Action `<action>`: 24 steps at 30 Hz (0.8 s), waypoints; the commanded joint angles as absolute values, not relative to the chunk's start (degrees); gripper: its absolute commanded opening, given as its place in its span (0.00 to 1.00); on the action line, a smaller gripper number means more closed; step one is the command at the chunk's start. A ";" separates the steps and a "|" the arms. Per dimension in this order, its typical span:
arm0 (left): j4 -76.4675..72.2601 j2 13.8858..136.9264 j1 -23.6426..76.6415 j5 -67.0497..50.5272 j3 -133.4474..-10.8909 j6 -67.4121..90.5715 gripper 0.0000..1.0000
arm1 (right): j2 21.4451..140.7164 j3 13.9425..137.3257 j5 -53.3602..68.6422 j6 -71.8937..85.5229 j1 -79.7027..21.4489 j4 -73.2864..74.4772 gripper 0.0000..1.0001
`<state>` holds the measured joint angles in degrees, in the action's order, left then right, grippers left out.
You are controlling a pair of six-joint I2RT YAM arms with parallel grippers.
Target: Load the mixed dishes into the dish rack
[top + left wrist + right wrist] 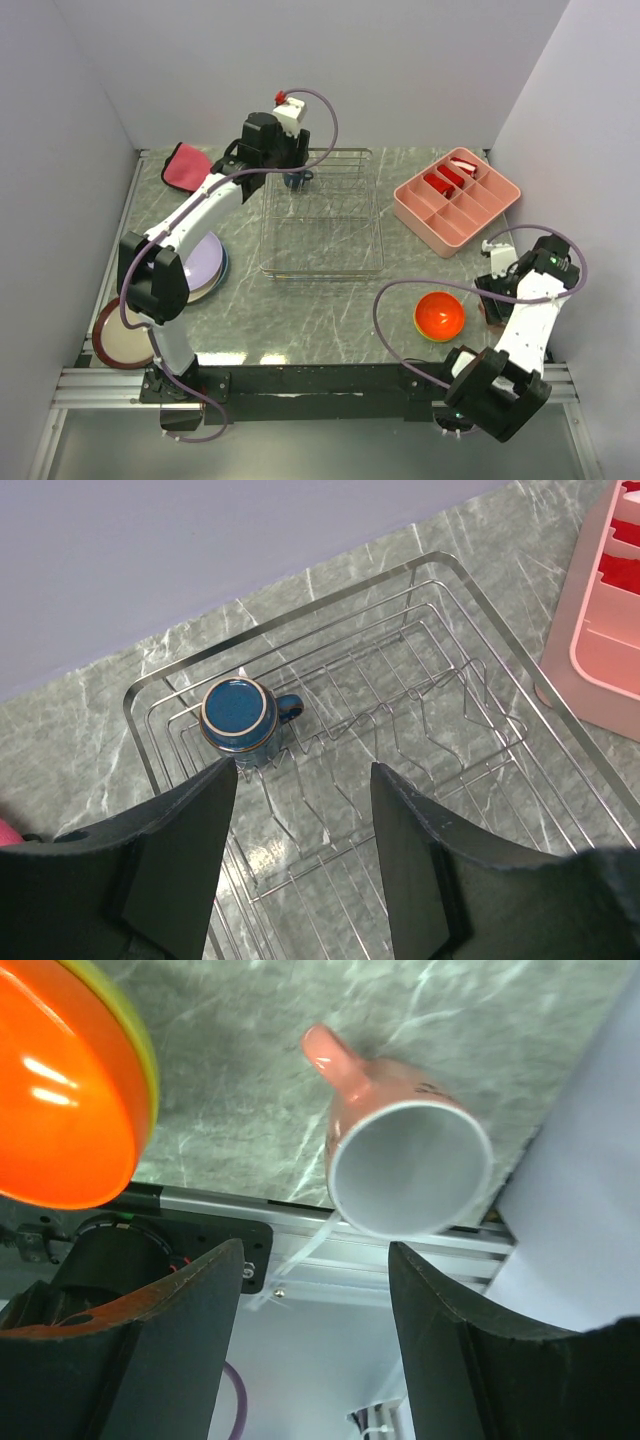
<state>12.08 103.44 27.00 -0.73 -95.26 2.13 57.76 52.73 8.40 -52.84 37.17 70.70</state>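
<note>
The wire dish rack [322, 212] lies mid-table. A dark blue mug [298, 178] stands in its far left corner, also seen in the left wrist view [240, 714] inside the rack [470, 660]. My left gripper [303, 780] hovers open and empty just above and beside the mug. My right gripper [315, 1260] is open and empty near the small pink cup [405, 1155], whose mouth faces the camera at the table's front right edge. The orange bowl [439, 315] sits nested in a yellow-green bowl [145, 1050]. A lavender plate [205, 268] lies on a light-blue one; a red-rimmed cream plate [122, 335] is front left.
A pink compartment tray [457, 198] with red items stands at the back right, also at the left wrist view's right edge [600, 630]. A red-pink folded cloth [185, 165] lies at the back left. White walls close in on both sides.
</note>
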 commanded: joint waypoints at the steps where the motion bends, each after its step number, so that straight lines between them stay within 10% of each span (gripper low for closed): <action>1: 10.81 100.28 27.42 -0.18 -95.71 1.41 0.62 | 59.33 50.11 6.16 -54.23 37.44 66.63 0.67; 16: 10.72 100.37 27.77 -0.26 -94.31 1.23 0.63 | 68.02 48.95 4.66 -54.75 37.44 60.29 0.46; 24: 10.28 98.97 27.69 -0.53 -92.55 0.79 0.63 | 69.87 55.87 7.20 -54.23 37.27 67.66 0.00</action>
<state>11.90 102.87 27.49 -0.56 -93.41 1.67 69.80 49.58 5.41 -54.08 37.17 62.59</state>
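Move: The pink coffee mug stands close by the right hand, about 5 cm to its right, 2 cm ahead, its middle some 8 cm below. The orange bowl lies roughly 13 cm left of that hand and 1 cm ahead, about 9 cm below; the pink divided tray is some 33 cm ahead and 7 cm left, 9 cm lower. From the left hand, the pink coffee mug lies about 59 cm right, 36 cm back and 22 cm below. The right hand sinks about 4.5 cm, edging 2 cm right, and closes on the pink mug's left-hand rim wall. ##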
